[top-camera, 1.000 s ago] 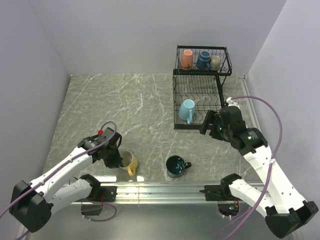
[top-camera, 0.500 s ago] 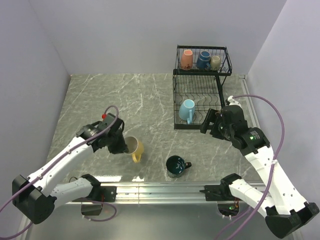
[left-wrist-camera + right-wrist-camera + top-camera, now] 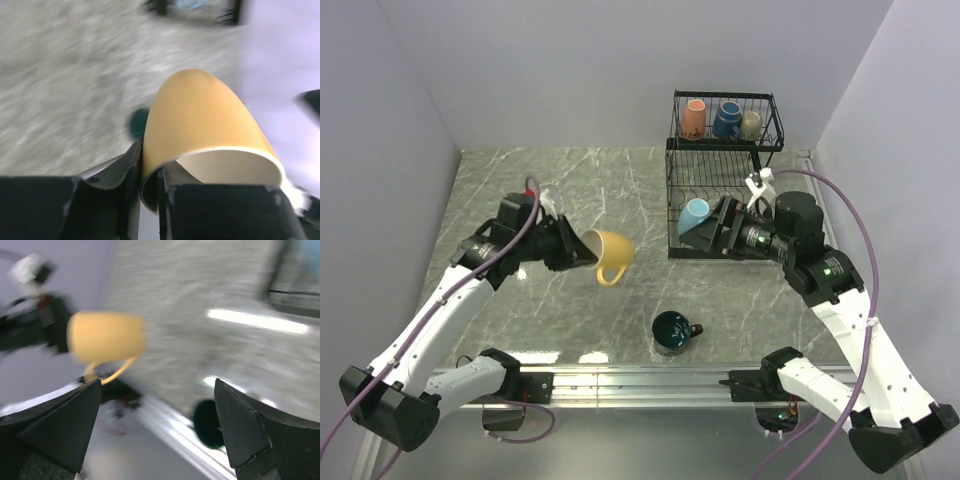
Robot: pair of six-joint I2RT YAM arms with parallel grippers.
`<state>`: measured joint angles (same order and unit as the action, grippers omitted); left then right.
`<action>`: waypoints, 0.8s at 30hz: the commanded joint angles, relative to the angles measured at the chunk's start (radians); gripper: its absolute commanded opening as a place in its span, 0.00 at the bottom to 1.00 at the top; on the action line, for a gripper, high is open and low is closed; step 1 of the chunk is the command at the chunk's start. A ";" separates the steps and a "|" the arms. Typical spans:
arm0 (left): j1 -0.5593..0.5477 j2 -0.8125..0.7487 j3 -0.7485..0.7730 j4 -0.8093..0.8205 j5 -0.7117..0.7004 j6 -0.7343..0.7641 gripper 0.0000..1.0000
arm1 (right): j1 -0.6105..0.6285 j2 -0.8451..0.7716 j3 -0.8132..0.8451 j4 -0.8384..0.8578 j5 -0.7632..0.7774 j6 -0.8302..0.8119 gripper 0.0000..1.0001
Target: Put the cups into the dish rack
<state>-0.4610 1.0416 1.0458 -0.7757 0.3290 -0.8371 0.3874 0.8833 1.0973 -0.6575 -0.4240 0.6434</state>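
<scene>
My left gripper (image 3: pixel 572 250) is shut on the rim of the yellow cup (image 3: pixel 608 254), held on its side above the table, handle down; the same yellow cup (image 3: pixel 210 130) fills the left wrist view, its wall pinched between the fingers. A dark teal cup (image 3: pixel 672 331) stands on the table near the front. The black dish rack (image 3: pixel 720 150) at the back right holds orange-pink (image 3: pixel 694 118), navy (image 3: pixel 726 119) and olive-grey (image 3: pixel 751 124) cups in its upper basket and a light blue cup (image 3: pixel 695 216) in the lower tray. My right gripper (image 3: pixel 718 232), open and holding nothing, hovers beside the light blue cup.
Grey marble table (image 3: pixel 520 200) enclosed by pale walls on the left, back and right. A metal rail (image 3: pixel 640 378) runs along the near edge by the arm bases. In the blurred right wrist view, the yellow cup (image 3: pixel 105 337) and teal cup (image 3: pixel 207 424) show.
My left gripper lifted the yellow cup off the table and carried it up and right, tipping it sideways. The right arm swung left toward the rack's lower tray, jaws widening slightly.
</scene>
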 commanded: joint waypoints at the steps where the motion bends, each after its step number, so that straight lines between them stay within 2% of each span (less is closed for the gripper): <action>1: 0.083 -0.052 0.048 0.329 0.314 -0.081 0.00 | -0.002 0.016 -0.009 0.349 -0.333 0.204 1.00; 4: 0.126 -0.061 -0.012 0.568 0.486 -0.205 0.00 | -0.004 0.016 -0.098 0.617 -0.416 0.393 1.00; 6: 0.133 -0.066 -0.064 0.714 0.536 -0.284 0.00 | 0.007 0.025 -0.138 0.740 -0.443 0.523 1.00; 7: 0.133 -0.068 -0.079 0.853 0.557 -0.365 0.00 | 0.013 0.035 -0.175 0.850 -0.452 0.559 1.00; 10: 0.134 -0.055 -0.105 1.047 0.597 -0.482 0.00 | 0.028 0.066 -0.195 0.961 -0.452 0.630 1.00; 15: 0.134 -0.028 -0.093 1.087 0.619 -0.503 0.00 | 0.053 0.124 -0.185 1.091 -0.434 0.711 1.00; 24: 0.133 -0.003 -0.112 1.133 0.613 -0.523 0.00 | 0.154 0.216 -0.096 1.162 -0.391 0.739 1.00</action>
<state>-0.3298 1.0447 0.9272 0.2253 0.9211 -1.3239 0.5133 1.0885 0.9421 0.3927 -0.8261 1.3499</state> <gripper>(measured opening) 0.180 0.996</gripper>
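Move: My left hand still pinches the yellow cup's rim, the cup's middle about 4 cm to its right, 2 ahead and 3 below. My right hand's open fingers wait about 22 cm to my left hand's right, level with it and 8 cm higher. From my right hand the yellow cup is 18 cm left, 1 ahead and 10 below; the light-blue cup is 14 ahead, 1 right and 24 below; the dark green cup is 12 back, 5 left and 26 below. I bring both hands together for a handover. My left hand keeps its pinch on the rim, lifts the yellow cup about 15 cm and edges right, tipping up some 40 degrees until its fingers point level to the right. My right hand, fingers staying wide open, goes left and up about 10 cm each, levelling and swinging counter-clockwise to bring its fingertips close to the cup's bottom. ##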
